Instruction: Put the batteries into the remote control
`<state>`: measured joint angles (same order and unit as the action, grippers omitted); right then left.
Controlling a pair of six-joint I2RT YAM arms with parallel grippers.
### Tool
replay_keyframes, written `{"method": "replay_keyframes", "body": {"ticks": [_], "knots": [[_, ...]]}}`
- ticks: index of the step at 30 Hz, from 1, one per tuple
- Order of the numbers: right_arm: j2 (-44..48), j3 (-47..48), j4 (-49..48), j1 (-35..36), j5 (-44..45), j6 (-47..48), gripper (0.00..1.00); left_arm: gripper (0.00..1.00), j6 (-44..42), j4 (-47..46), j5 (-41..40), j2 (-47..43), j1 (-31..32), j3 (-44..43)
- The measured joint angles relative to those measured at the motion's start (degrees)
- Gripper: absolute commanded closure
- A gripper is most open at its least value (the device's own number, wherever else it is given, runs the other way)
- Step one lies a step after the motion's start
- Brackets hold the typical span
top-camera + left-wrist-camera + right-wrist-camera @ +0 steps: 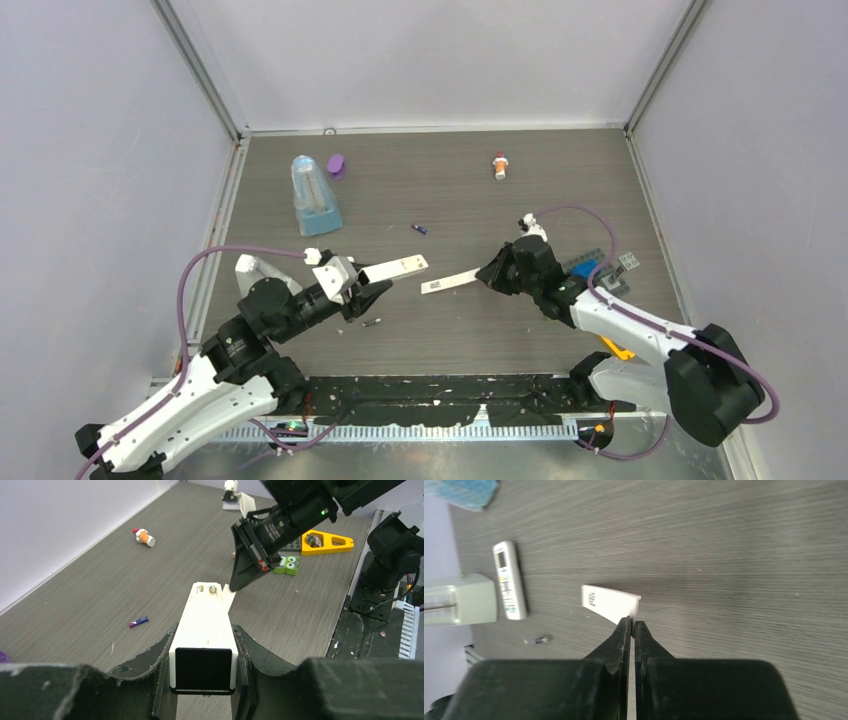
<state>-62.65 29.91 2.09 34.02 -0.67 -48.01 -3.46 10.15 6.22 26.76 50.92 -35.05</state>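
My left gripper (365, 283) (204, 635) is shut on the white remote control (395, 268) (205, 615), gripping its sides near the black end. Its plain back faces up, with two metal contacts at the far end. In the right wrist view the remote control (509, 580) shows a screen and buttons. My right gripper (487, 273) (630, 621) is shut on a thin white cover plate (450, 281) (609, 602), held just right of the remote's far end. A purple battery (419, 229) (138, 622) lies beyond them. A dark battery (372, 322) (542, 639) lies under the left gripper.
A red-and-white capped bottle (500, 166) (144, 536) lies at the far middle. A pale blue container (313, 195) and a purple lid (336, 165) stand at the far left. A yellow triangular piece (327, 543), a green block (286, 564) and toy bricks (590, 268) sit by the right arm.
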Motion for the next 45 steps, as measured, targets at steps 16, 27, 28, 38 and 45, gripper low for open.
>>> {"method": "replay_keyframes", "body": {"ticks": [16,27,28,38,45], "knots": [[-1.16,-3.91,0.72,0.0,6.62,2.75,0.1,1.0,-0.5,0.04,3.19,1.55,0.0,-0.04],[10.54,0.7,-3.61,0.9,-21.46,16.94,0.03,1.0,-3.34,3.8,18.51,2.43,0.0,-1.09],[11.41,1.42,-4.13,1.42,-24.55,18.29,0.02,1.0,-3.43,4.07,20.79,2.8,0.0,-1.4],[16.52,10.64,-3.02,16.74,-37.11,33.18,0.0,1.0,-3.43,4.79,32.11,6.23,0.0,-3.58],[11.54,14.45,4.55,25.66,-31.89,42.38,0.01,1.0,-2.99,5.18,33.59,6.88,0.0,-4.37]]}}
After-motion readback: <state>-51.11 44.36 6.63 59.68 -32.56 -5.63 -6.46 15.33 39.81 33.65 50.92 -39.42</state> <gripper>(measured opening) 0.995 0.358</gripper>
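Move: My right hand holds the remote's battery cover by its right end, just above the table; the bare spot for it is level with that hand, about 5 cm to the left and 5 cm below. The purple battery lies some 13 cm ahead and 12 cm left of my right hand. The remote, held in my left hand, is about 18 cm left, 6 cm back and 17 cm up from the right. From my left hand, the cover's spot is about 8 cm ahead, 16 cm right and 22 cm down. I lower the cover about 4 cm with my right hand, easing right, and open wide to let go of it. Then I swing that empty hand up over 20 cm, back and left, turning counter-clockwise and tipping upward, until its spread fingers straddle the remote's open end. My left hand keeps its grip, draws back 9 cm and a little right, and turns the remote some 35 degrees clockwise. ##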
